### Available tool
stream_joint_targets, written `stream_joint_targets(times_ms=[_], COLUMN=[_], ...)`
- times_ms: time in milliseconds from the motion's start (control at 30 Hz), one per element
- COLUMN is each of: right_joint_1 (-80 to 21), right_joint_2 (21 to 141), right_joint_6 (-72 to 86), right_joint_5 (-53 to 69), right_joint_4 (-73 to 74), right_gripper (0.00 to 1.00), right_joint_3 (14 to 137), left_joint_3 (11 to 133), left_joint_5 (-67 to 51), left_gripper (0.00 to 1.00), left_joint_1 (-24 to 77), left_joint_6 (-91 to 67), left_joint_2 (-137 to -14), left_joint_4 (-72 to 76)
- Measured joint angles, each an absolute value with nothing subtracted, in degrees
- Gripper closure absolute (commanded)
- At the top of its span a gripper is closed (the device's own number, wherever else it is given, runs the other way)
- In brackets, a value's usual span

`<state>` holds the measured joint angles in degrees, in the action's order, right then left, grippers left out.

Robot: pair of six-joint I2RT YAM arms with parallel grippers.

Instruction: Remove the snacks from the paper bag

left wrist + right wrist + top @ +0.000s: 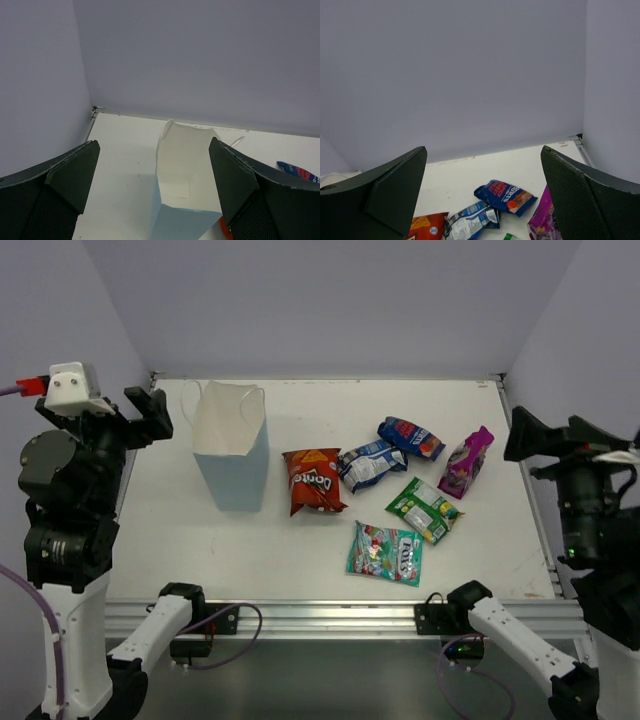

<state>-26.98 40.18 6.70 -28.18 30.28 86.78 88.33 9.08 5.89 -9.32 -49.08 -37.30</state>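
The light-blue paper bag (pixel 232 445) stands upright at the left, its mouth open; it also shows in the left wrist view (pixel 186 175), white inside, nothing visible in it. Six packets lie on the table to its right: red-orange Doritos (pixel 313 481), blue-white (pixel 369 464), dark blue with red (pixel 410 438), magenta-purple (pixel 466 462), green-yellow (pixel 424 509), teal (pixel 386 553). My left gripper (pixel 148 415) is open and empty, raised left of the bag. My right gripper (pixel 525 435) is open and empty, raised right of the packets.
The white table (pixel 300 570) is walled by grey panels at the back and both sides. A metal rail (pixel 330 615) runs along the near edge with the arm bases and cables. The right wrist view shows the dark blue packet (pixel 506 196).
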Motion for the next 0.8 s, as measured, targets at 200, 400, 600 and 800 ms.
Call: stream_joint_targets(times_ms=[200,400,600,800], right_joint_1=[-26.98,-26.98,-26.98,-26.98], right_joint_2=[28.03,19.42,15.64,15.62], right_joint_6=[5.61,4.05,3.01,2.98], right_joint_5=[-29.52,-29.41,-28.86,-27.55], right_joint_4=[30.48,30.57,30.44,30.44], right_gripper=[0.01,0.01,0.01,0.01], right_joint_3=[82.94,78.81,75.53,74.50], left_joint_3=[89.60,89.10,87.77,85.95], left_joint_5=[9.41,10.96,15.20,16.62], left_gripper=[0.00,0.00,0.00,0.00], left_joint_1=[5.91,7.11,8.95,9.54], left_joint_6=[-8.27,-7.84,-7.62,-7.40], left_joint_2=[-43.33,-38.76,-35.68,-35.03], left_joint_4=[-37.95,-38.50,-38.87,-38.89])
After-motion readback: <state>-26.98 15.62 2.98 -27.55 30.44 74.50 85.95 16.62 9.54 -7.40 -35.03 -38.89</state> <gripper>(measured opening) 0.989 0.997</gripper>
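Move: The standing, emptied paper bag has its middle about 11 cm ahead of the left hand, 9 cm to its right and 35 cm below. The red Doritos bag lies 12 cm ahead of that hand and 28 cm to its right. From the right hand the red Doritos bag is some 17 cm ahead, 35 cm left and 51 cm down; the purple snack is 24 cm ahead and 6 cm right, the green snack 9 cm ahead and 6 cm left. Backwards and clear of the table, both empty hands keep withdrawing, quick at first and easing out. The left goes back about 9 cm away from the paper bag, rising some 3 cm early on; the right draws about 10 cm back and 5 cm to the right, away from the snacks, sinking a little. Fingers tilt up roughly 10 degrees and stay wide open, touching nothing. ##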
